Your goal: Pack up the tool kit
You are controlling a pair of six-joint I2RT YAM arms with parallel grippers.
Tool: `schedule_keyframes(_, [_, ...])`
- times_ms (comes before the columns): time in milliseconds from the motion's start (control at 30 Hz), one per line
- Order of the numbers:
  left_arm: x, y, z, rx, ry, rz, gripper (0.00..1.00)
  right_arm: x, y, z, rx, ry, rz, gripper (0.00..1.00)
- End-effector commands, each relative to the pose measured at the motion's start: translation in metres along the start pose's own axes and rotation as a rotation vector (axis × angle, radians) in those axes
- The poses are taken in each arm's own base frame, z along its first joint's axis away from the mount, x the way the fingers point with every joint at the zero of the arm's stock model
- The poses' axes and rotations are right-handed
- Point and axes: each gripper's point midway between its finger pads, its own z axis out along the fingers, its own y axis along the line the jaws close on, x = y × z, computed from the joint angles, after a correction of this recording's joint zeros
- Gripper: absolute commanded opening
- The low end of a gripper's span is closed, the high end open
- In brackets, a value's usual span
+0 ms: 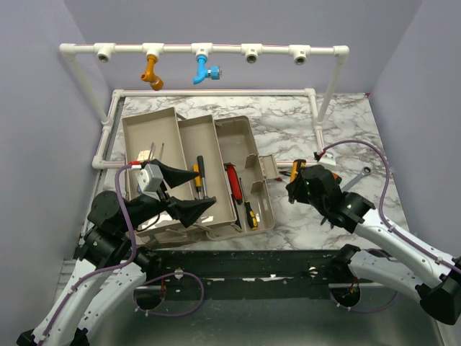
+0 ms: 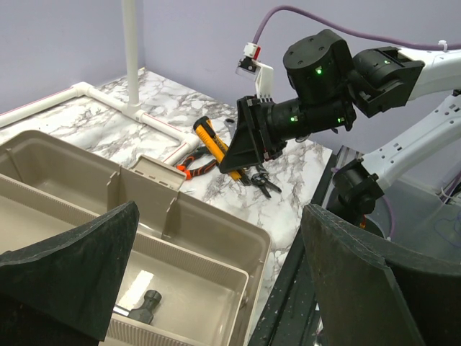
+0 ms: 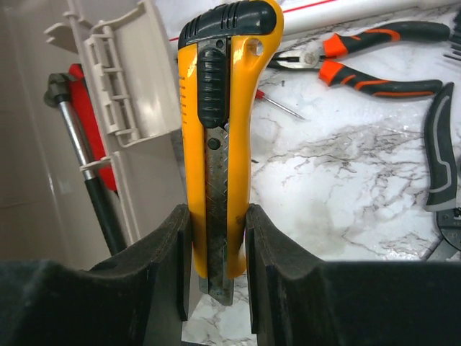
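The tool kit's beige toolbox (image 1: 148,133) lies open at centre-left, its trays spread out. Inside lie a yellow-and-black screwdriver (image 1: 198,176), a red-handled tool (image 1: 233,180) and another yellow-and-black tool (image 1: 250,213). My left gripper (image 1: 196,192) hovers open over the box's near-left trays (image 2: 216,223), nothing between its fingers (image 2: 72,281). My right gripper (image 3: 220,216) is shut on a yellow utility knife (image 3: 220,144), held above the marble just right of the box's edge (image 3: 137,94). The left wrist view shows that knife (image 2: 211,137) sticking out of the right gripper (image 2: 248,140).
Orange-handled pliers (image 3: 374,61), a small screwdriver (image 3: 277,104) and dark pliers (image 3: 439,155) lie on the marble right of the box. A wrench (image 1: 360,176) lies farther right. A white pipe frame (image 1: 216,50) with orange and blue fittings rings the back and left.
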Motion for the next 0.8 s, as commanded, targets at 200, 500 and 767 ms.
schedule_keyframes(200, [0.0,0.001,-0.002,-0.007,-0.012,0.016,0.98,-0.015,0.108,-0.014,-0.453,0.101,-0.114,0.01])
schedule_keyframes(500, [0.0,0.003,-0.002,-0.017,-0.013,0.018,0.98,-0.016,0.204,-0.033,-0.631,0.109,-0.218,0.01])
schedule_keyframes(767, [-0.003,0.004,-0.005,-0.033,-0.026,0.025,0.99,-0.003,0.259,-0.021,-0.639,0.133,-0.228,0.01])
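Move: The right hand already holds the yellow utility knife; the middle of the tool box's middle tray lies about 25 cm to its left, 6 cm ahead and 6 cm below. On the way, in the lowest tray and some 11 cm down, are the red knife, 17 cm left and 4 cm ahead, and the yellow-black screwdriver, 12 cm left and 4 cm back. From the left hand, the middle tray is about 8 cm ahead, 2 cm right and 24 cm below. The right arm swings the gripped knife some 22 cm left to the middle tray, rising 9 cm, turning counter-clockwise. ##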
